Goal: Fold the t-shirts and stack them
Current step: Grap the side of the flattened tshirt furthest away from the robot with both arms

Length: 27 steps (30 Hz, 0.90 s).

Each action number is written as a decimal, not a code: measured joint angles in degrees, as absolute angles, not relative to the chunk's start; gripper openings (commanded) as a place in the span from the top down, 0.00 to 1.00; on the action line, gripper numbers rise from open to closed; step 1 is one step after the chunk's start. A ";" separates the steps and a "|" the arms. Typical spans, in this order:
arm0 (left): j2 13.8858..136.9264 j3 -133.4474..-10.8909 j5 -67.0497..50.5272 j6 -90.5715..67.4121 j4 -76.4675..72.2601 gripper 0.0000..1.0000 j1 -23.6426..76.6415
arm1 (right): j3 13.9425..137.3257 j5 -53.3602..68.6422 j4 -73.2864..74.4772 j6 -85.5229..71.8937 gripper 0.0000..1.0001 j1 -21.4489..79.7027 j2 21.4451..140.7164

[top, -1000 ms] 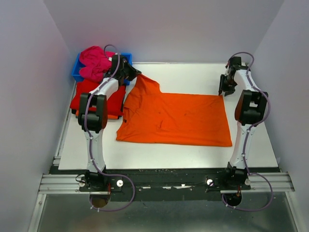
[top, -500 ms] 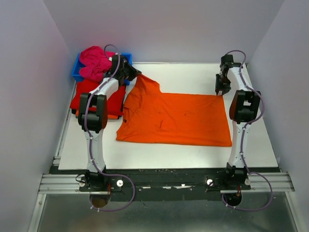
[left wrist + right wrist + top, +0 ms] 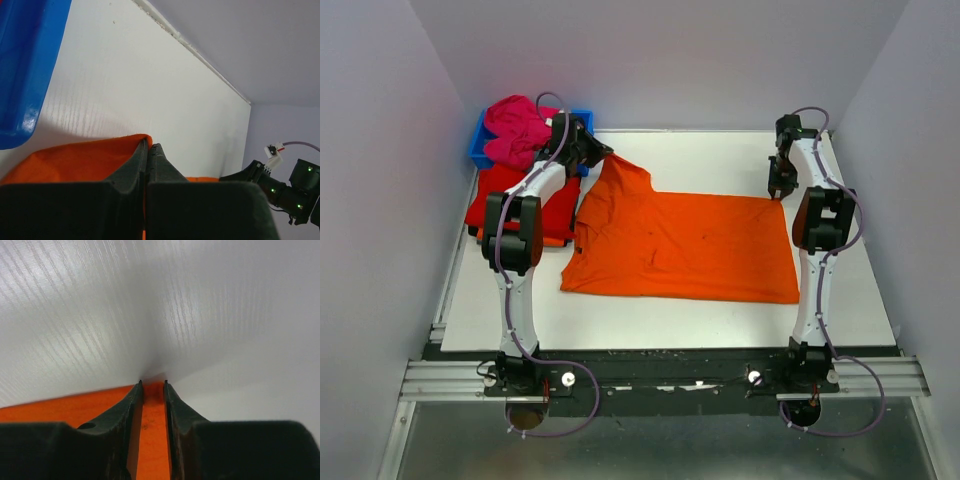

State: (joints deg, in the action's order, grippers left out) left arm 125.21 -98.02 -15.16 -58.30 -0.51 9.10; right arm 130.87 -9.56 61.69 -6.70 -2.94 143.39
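Observation:
A bright orange t-shirt (image 3: 680,245) lies spread flat across the white table. My left gripper (image 3: 608,155) is shut on its far left corner, lifting that corner into a peak; the cloth (image 3: 75,160) is pinched at the fingertips (image 3: 149,146). My right gripper (image 3: 778,195) points down at the shirt's far right corner. Its jaws (image 3: 152,383) stand a narrow gap apart, tips on the table, with a strip of orange cloth (image 3: 152,430) between them. A red t-shirt (image 3: 490,200) lies at the table's left edge. A magenta-pink t-shirt (image 3: 515,128) is heaped in the bin.
A blue plastic bin (image 3: 477,150) stands at the far left corner, and its wall (image 3: 25,65) sits just left of my left gripper. Grey walls close in the back and both sides. The right arm (image 3: 285,192) shows across the table in the left wrist view.
The right gripper has shifted slightly left at the shirt's far right corner, and its jaws have narrowed. The left gripper still holds its corner in the same place.

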 measured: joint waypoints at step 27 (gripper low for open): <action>125.21 -98.19 -13.93 -56.03 1.85 1.00 11.03 | 113.62 -13.10 45.58 -9.47 0.99 -2.70 132.57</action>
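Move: The shirt's far right corner already sits between my right hand's parted fingers, right at the pads and perhaps 1 cm below. From that hand the near right corner lies about 31 cm back and 6 cm right, and the table's far edge some 20 cm straight ahead. My left hand already holds the far left end of the shirt; from it the far right corner is about 47 cm right, 11 cm back and 12 cm lower. I close my right fingers fully on the far right corner and pinch it while easing back about 1 cm, then carry it up roughly 2 cm and forward 1.5 cm, tilting the fingers forward by some 10 degrees. My left hand keeps its grip on the raised far left end and shifts about 1.5 cm right, a little back and down. ##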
